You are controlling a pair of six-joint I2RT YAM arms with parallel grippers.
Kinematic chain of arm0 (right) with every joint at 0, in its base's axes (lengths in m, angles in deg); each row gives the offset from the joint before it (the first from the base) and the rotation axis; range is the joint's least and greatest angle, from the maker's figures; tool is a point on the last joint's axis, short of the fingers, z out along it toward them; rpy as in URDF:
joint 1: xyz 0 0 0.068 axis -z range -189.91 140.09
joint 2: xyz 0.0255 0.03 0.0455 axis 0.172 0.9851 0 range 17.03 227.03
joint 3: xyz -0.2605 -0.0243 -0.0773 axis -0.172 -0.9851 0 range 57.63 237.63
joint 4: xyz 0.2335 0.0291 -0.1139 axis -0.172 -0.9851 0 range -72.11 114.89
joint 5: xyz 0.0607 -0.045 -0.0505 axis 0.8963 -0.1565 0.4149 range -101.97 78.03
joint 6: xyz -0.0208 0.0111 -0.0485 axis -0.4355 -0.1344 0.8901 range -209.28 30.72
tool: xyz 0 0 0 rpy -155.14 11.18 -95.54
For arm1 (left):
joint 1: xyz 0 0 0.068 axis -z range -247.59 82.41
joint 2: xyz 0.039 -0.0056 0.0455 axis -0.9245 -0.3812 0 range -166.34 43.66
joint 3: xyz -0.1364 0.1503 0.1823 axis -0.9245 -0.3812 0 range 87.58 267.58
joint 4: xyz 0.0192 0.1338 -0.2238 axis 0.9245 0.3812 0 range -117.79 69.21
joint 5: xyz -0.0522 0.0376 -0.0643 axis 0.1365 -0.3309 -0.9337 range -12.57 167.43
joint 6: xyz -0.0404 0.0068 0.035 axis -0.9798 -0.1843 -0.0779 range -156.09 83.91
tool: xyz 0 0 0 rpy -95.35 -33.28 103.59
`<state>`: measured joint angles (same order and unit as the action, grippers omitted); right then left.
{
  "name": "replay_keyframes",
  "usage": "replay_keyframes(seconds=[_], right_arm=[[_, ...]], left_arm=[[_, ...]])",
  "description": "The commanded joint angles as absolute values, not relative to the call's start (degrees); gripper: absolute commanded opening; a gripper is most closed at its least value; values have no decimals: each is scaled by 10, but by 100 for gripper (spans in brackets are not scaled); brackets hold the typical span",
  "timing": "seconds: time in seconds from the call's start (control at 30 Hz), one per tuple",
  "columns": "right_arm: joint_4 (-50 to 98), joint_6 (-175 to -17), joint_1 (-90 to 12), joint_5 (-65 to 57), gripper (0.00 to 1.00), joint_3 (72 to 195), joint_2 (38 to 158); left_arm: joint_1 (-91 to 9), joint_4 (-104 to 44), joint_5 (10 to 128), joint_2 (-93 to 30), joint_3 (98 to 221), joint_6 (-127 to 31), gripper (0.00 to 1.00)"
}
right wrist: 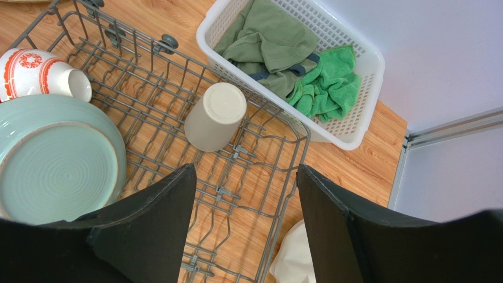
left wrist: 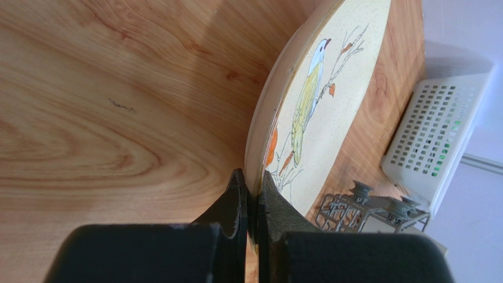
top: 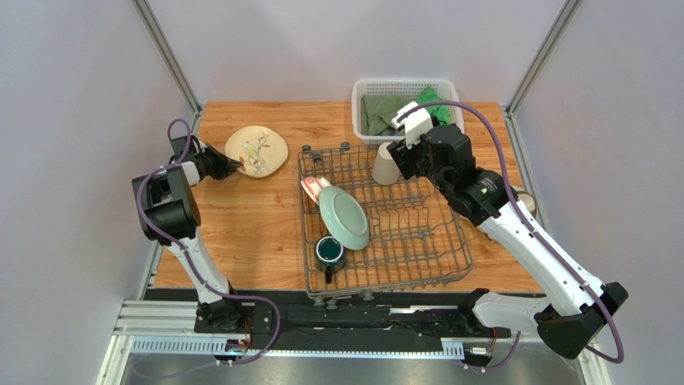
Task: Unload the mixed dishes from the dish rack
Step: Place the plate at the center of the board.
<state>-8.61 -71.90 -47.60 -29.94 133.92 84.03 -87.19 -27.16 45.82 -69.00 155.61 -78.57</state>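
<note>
The cream plate with the bird motif (top: 257, 151) lies on the table left of the dish rack (top: 425, 233). My left gripper (top: 233, 167) is shut on its near rim; the left wrist view shows both jaws (left wrist: 254, 188) pinching the plate's edge (left wrist: 330, 88). My right gripper (top: 399, 160) hangs open over the rack's far right corner, holding nothing. Just ahead of its fingers (right wrist: 247, 177) the tall beige cup (right wrist: 214, 118) stands bottom-up on the wires. The rack (right wrist: 147, 65) also holds the pale green plate (top: 344, 216), the red-and-white bowl (top: 315, 189) and the teal mug (top: 329, 252).
A white mesh basket (top: 363, 88) with green cloths (right wrist: 325, 82) stands behind the rack's right corner. A pale fabric thing (right wrist: 295, 259) lies on the table just right of the rack. Grey walls close in the table on three sides.
</note>
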Motion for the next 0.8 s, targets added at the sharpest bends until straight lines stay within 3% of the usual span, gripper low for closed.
replay_keyframes(seconds=[0.0, 0.37, 0.57, 0.77], right_arm=[[-60, -728, -470, -291, 69, 1333, 841], [-90, -764, -468, -208, 69, 1320, 872], [-101, -773, -487, -187, 68, 1317, 874], [-114, -767, -535, -173, 68, 1308, 873]], left_arm=[[-873, -374, 416, -687, 1596, -822, 0], [-875, -379, 410, -696, 1575, -814, 1], [-877, -362, 415, -681, 1564, -786, 20], [-879, -338, 423, -671, 1560, -767, 30]])
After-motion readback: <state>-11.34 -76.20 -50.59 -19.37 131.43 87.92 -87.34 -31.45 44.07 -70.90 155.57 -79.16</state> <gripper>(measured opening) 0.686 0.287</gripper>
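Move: The left hand still pinches the plate by its near rim. The plate's middle is about 7 cm ahead, 6 cm right and slightly below, and the rack's near corner post is some 21 cm right and 4 cm ahead. From the empty right hand, the mint dish lies roughly 17 cm left, 6 cm back and 20 cm down. The beige cup is about 13 cm ahead and 5 cm left; the dark mug is 20 cm left and 15 cm back. Easing forward barely 1 cm, the left hand comes to rest low over the board, then opens its fingers about a quarter of their range around the plate's rim. Meanwhile the right hand, fingers still wide open, sinks about 5 cm and swings some 5 cm left towards the mint dish, drawing back a little at the end as it tips down and turns counter-clockwise roughly 10 degrees. ##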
